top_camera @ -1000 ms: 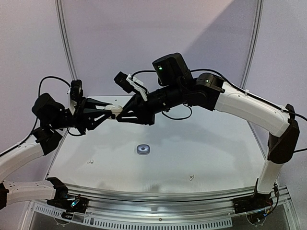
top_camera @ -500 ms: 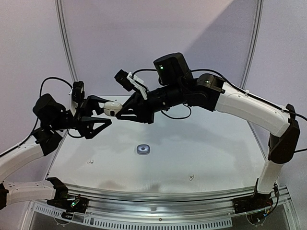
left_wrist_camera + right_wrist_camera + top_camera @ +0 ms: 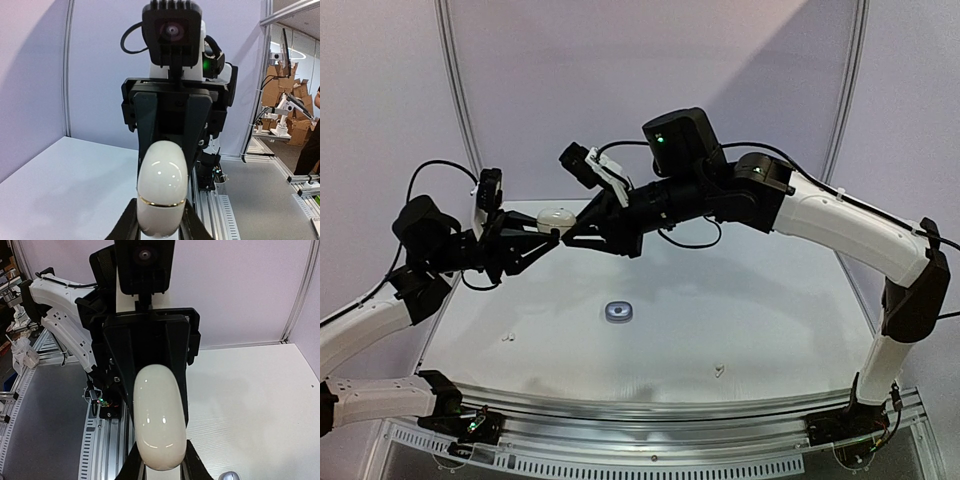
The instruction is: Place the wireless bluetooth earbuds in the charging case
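A white, glossy charging case (image 3: 557,215) hangs in the air above the table's far left, held from both ends. My left gripper (image 3: 546,232) is shut on one end, and in the left wrist view its fingers (image 3: 126,226) clamp the part below the case's gold seam (image 3: 161,202). From the right, my right gripper (image 3: 572,230) is shut on the other end; its wrist view shows the case (image 3: 160,420) filling the gap between the fingers (image 3: 194,467). Two tiny white earbuds (image 3: 505,337) (image 3: 719,371) lie on the table.
A small round grey-silver case (image 3: 618,312) sits on the white table (image 3: 770,300) at its middle, also showing at the lower edge of the right wrist view (image 3: 229,476). A metal rail (image 3: 650,410) runs along the near edge.
Half a second ago the left jaws stood wide open beside the case, with only the right gripper holding it. They have shut on it again, and the case sits slightly higher.
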`<move>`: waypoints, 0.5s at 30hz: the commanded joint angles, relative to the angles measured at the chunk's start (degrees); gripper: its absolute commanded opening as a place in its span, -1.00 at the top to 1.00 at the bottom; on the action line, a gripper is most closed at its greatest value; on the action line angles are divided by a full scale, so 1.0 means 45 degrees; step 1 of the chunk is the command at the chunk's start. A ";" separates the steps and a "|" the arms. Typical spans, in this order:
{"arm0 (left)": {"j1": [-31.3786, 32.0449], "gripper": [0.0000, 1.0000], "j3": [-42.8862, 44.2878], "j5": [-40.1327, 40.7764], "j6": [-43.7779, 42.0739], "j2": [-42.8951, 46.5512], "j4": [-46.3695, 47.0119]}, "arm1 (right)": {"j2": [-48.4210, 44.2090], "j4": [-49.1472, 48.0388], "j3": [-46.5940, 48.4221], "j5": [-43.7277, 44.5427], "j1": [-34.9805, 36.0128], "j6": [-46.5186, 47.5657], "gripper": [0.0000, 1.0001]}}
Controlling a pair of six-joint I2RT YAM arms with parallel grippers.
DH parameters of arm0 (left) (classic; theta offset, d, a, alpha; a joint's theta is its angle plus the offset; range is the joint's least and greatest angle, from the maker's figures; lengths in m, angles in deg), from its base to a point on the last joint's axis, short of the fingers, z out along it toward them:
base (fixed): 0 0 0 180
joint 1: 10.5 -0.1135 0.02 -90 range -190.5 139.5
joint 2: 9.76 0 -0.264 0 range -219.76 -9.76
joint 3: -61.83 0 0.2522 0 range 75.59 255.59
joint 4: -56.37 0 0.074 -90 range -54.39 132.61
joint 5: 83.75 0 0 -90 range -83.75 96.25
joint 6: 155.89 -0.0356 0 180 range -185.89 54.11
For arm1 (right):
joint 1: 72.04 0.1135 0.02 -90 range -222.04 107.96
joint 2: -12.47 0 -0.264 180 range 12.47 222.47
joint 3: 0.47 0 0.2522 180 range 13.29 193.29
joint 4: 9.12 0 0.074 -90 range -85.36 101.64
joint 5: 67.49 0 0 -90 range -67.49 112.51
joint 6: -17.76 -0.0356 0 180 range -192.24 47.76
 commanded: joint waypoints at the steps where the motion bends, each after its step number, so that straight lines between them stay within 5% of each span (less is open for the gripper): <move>1: 0.0116 0.76 0.0023 -0.0017 0.0207 -0.0054 0.0375 | -0.0338 -0.0062 0.0011 0.0288 0.0019 0.0090 1.00; 4: 0.0136 1.00 -0.0033 -0.0094 0.0293 -0.0048 0.0615 | -0.0262 -0.0014 0.0001 0.0270 0.0026 0.0089 1.00; 7: 0.0137 1.00 -0.0107 -0.0087 0.0269 0.0038 0.0748 | -0.0217 0.0031 0.0000 0.0293 0.0019 0.0071 1.00; 8: 0.0138 1.00 -0.0157 -0.0095 0.0257 0.0074 0.0806 | -0.0231 0.0056 0.0002 0.0354 0.0019 0.0070 0.86; 12: 0.0136 1.00 -0.0335 -0.0238 0.0070 0.0179 0.0984 | -0.0355 0.0324 -0.0042 0.1001 0.0029 0.0101 -0.33; 15: 0.0136 1.00 -0.0329 -0.0256 -0.0546 0.0242 0.0649 | -0.0639 0.0447 -0.0058 0.1364 0.0022 0.0252 -0.63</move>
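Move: The white charging case sits between both grippers' fingertips, about 1 cm to the right of the left hand and 2 cm to the left of the right hand, within 1 cm ahead of and above that right hand. The blue-grey case lies on the table some 34 cm below, about 6 cm farther ahead and 3 cm to the right of the right hand. A loose earbud lies some 24 cm to its left, roughly level ahead and 35 cm below. Open the right gripper wide and let go of the white case, its two fingers parting to either side of the case end while the hand all but stays in place, easing only about 0.5 cm forward as they spread. Keep the left gripper shut on the case and nearly still, so that it alone carries the case. ##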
